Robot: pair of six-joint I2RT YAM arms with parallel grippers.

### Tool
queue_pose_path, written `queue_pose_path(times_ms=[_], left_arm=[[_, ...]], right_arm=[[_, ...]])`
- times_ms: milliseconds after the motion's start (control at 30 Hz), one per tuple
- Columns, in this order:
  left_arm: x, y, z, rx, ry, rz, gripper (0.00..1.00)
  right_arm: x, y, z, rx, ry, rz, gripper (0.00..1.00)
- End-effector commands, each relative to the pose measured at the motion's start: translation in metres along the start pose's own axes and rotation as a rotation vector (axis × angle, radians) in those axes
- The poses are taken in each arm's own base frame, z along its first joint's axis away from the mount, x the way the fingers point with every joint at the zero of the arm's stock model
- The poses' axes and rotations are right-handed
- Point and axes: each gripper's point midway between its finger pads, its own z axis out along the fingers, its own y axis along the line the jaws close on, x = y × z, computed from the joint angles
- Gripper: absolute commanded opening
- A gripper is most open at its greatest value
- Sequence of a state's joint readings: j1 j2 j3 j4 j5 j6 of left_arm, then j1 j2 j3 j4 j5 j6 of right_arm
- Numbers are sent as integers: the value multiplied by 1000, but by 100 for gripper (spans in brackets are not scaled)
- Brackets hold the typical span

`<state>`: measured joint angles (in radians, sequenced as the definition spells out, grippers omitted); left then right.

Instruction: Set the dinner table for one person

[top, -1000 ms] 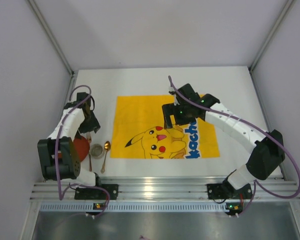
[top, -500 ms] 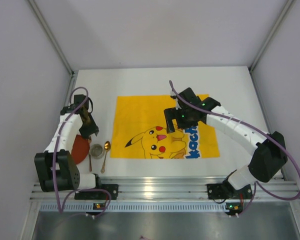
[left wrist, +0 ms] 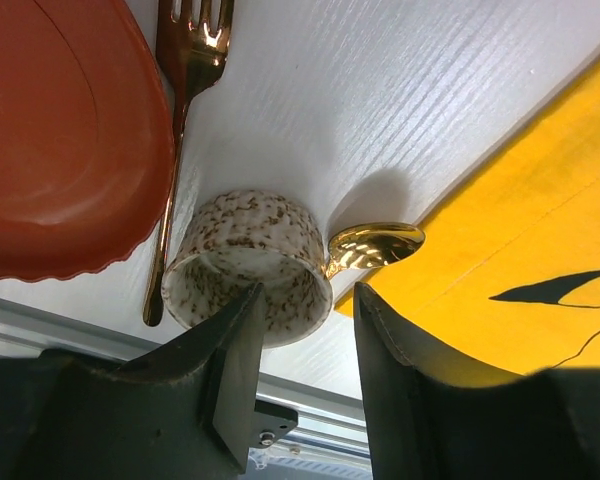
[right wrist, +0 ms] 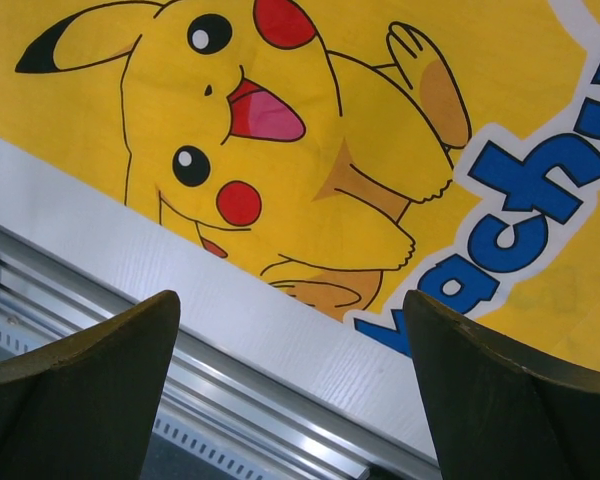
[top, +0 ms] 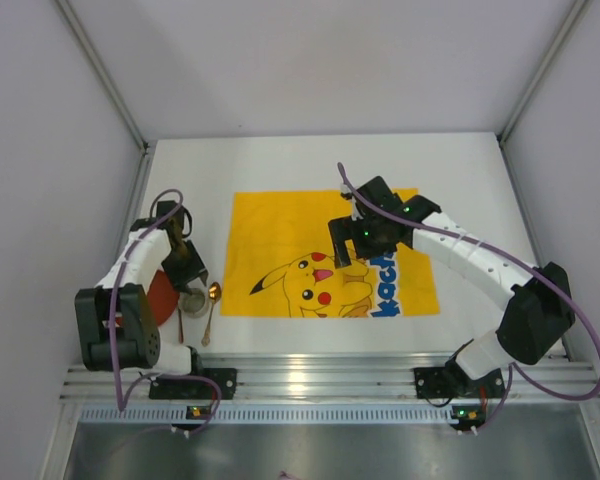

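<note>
On the dinner table (top: 460, 170), my left gripper (top: 192, 275) hangs just over a speckled cup (top: 193, 300). In the left wrist view the jaws of that gripper (left wrist: 308, 295) stand partly apart. One finger (left wrist: 230, 370) overlaps the rim of the cup (left wrist: 245, 250), the other is outside its right wall, and nothing is clamped. A gold spoon (left wrist: 375, 245) touches the cup's right side. A gold fork (left wrist: 185, 100) lies between the cup and a red plate (left wrist: 60, 140). My right gripper (top: 342, 252) hovers wide open and empty over the yellow Pikachu mat (top: 280, 215).
A ribbed aluminium rail (top: 320, 380) runs along the near edge between the two arm bases. Grey walls close in the table on the left, the back and the right. In the right wrist view the mat's near edge (right wrist: 310, 290) lies a short way from the rail (right wrist: 230, 400).
My left gripper has swung right and towards the near edge, from over the plate to the cup, and its jaws have narrowed. The right gripper shifted slightly and stays wide open.
</note>
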<state>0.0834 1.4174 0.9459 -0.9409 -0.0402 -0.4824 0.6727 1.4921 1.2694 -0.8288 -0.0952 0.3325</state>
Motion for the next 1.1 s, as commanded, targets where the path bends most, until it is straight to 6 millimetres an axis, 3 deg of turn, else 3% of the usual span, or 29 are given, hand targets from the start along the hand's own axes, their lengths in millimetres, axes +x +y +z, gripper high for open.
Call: queue_pose_path(times_ms=[0, 200, 367, 500, 567, 667, 700, 767, 833, 867, 1000, 1067], left_arm=[[-1, -3, 9, -2, 11, -18, 46], [-2, 2, 30, -62, 50, -13, 42], [-5, -3, 42, -58, 89, 8, 0], [-19, -14, 27, -18, 67, 20, 0], [-36, -28, 8, 25, 28, 12, 0], [-53, -73, -20, 196, 10, -23, 0], [-54, -90, -27, 267, 37, -66, 0], [-70, -131, -48, 424, 3, -60, 0], [-71, -172, -69, 540, 7, -47, 0], [-84, -194, -81, 595, -34, -36, 0], [-79, -255, -103, 684, -7, 24, 0], [-67, -285, -117, 757, 32, 43, 0]], right_arm=[[-9, -2, -6, -9, -47, -8, 94], [-11, -5, -7, 3, -55, -9, 94], [-15, -8, -11, 10, -71, -4, 94], [-25, 0, -19, -25, -98, -13, 94], [-34, 9, -23, -67, -125, -21, 95], [-55, 34, -26, -182, -174, -16, 95], [-71, 45, -31, -220, -217, -12, 95], [-85, 57, -20, -270, -204, 28, 95], [-109, 80, -28, -363, -238, 54, 95], [-123, 92, -27, -414, -249, 57, 95], [-151, 116, -22, -524, -269, 98, 95], [-163, 119, -13, -526, -278, 117, 95]])
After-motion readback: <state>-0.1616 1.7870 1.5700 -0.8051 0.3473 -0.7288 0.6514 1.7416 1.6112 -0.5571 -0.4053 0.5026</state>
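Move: The left hand hovers open over the near-right rim of the speckled cup, whose middle is about 3 cm to its left, 2 cm back and 5 cm below. The fork lies beside the cup, some 4 cm farther left; the spoon's middle is about 4 cm to the cup's right and 4 cm nearer the base; the plate is some 16 cm left of the hand and 2 cm back. The yellow mat's middle is roughly 31 cm right and 8 cm ahead. From the right hand the cup is about 38 cm left and 5 cm back. The left hand sinks some 3.5 cm almost straight down, shuts its fingers on the right-hand wall of the cup at the rim and, keeping that pinch, sweeps the cup forward, right and up, about 17 cm forward and 16 cm across over the yellow mat, its fingers swinging outward to point right and forward. Late on, the right hand, empty and wide open, goes left, up and somewhat forward towards the cup, tilting so that its fingers reach further left. ##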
